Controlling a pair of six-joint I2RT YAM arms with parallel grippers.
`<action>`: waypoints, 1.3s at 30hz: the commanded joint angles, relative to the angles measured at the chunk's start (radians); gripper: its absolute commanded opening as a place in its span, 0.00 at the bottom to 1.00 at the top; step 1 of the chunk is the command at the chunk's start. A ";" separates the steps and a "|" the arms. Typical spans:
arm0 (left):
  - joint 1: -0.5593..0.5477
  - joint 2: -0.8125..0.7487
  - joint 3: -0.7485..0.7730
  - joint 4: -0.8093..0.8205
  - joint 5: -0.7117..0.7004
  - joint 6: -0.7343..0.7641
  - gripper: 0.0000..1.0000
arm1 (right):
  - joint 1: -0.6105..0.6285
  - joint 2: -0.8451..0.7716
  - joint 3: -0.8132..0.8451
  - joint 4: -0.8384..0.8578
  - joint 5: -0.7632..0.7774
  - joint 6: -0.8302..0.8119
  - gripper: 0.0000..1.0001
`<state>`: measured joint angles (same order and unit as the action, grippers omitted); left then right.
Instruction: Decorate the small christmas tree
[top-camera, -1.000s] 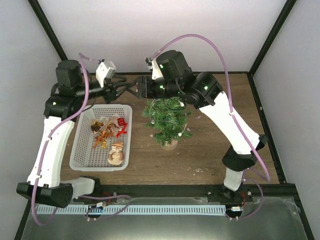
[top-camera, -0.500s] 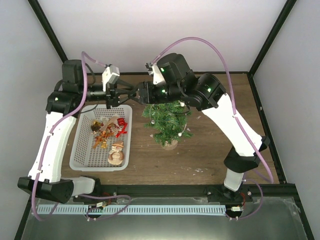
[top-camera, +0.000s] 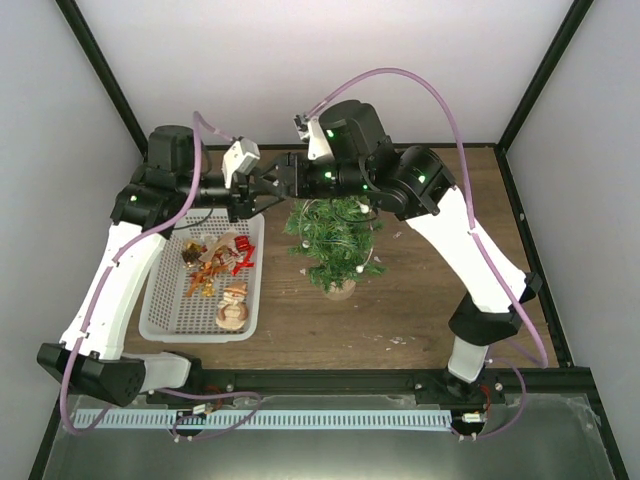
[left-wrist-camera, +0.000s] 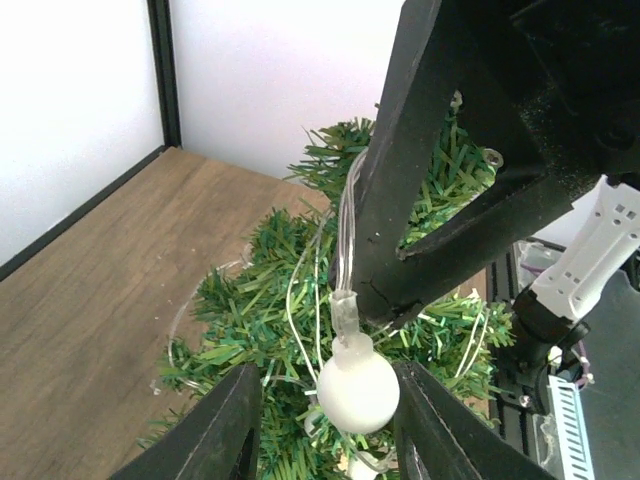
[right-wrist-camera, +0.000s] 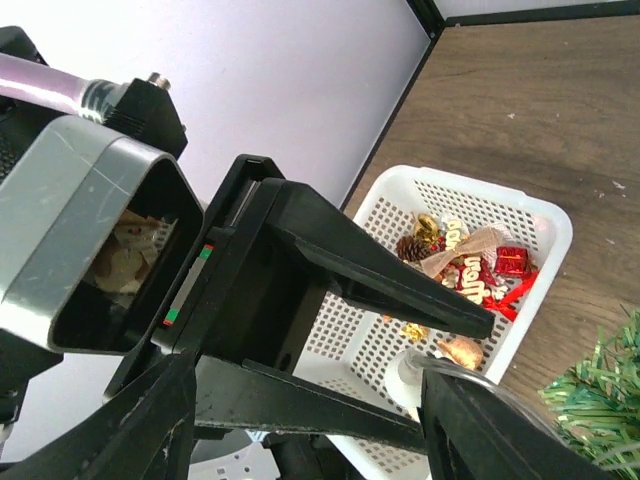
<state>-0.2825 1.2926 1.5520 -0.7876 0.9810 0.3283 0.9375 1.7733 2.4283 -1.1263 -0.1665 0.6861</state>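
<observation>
The small christmas tree (top-camera: 335, 240) stands at mid-table with a clear light string (top-camera: 372, 262) draped over its branches (left-wrist-camera: 250, 310). Both grippers meet above the treetop. My left gripper (top-camera: 278, 185) is open, and a white ball bulb (left-wrist-camera: 357, 390) of the string hangs between its fingers (left-wrist-camera: 215, 430), with a gap on the left. The bulb's clear wire (left-wrist-camera: 345, 240) runs up along a finger of my right gripper (top-camera: 268, 180). In the right wrist view that gripper (right-wrist-camera: 310, 370) is open, the left gripper's fingers (right-wrist-camera: 400, 285) lie between its own, and the bulb (right-wrist-camera: 412, 375) is by its right finger.
A white basket (top-camera: 160, 290) left of the tree holds several ornaments (top-camera: 215, 255) and a snowman figure (top-camera: 233, 305); it also shows under the grippers (right-wrist-camera: 545, 215). Black frame posts and white walls close the back and sides.
My left arm has swung right and down, bringing its gripper from beside the right gripper to interlock with it over the treetop. The right arm shifted only slightly.
</observation>
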 joint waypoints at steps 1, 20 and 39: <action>-0.003 -0.030 -0.004 0.075 -0.012 -0.044 0.37 | -0.003 0.000 0.007 0.045 0.013 0.009 0.55; 0.000 -0.007 -0.034 0.286 -0.350 -0.209 0.38 | -0.002 -0.048 -0.060 0.114 -0.068 0.000 0.55; 0.101 -0.042 -0.056 0.208 -0.299 -0.190 0.38 | 0.007 -0.362 -0.306 0.533 -0.275 -0.165 0.56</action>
<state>-0.1955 1.2778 1.4956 -0.5587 0.6632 0.1341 0.9394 1.4948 2.1521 -0.6777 -0.4900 0.5716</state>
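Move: The light bulb hangs almost between the left hand's parted fingertips, about 1 cm back and 1 cm right of their midpoint, its cord running up to the right fingers. From the right hand it is roughly 2 cm ahead, 1 cm left and 4 cm below. The Christmas tree's middle lies some 14 cm right, 4 cm back and 18 cm below the left hand; the basket is about 15 cm left, 3 cm back and well below. Forward past the right fingertips goes the left hand, about 8 cm, turning counter-clockwise some 25 degrees, then drawing off to the left, its gap unchanged. The right hand first stays almost in place with fingers open, then pulls quickly up and back, fingertips swinging upward and counter-clockwise, away from the left hand. ##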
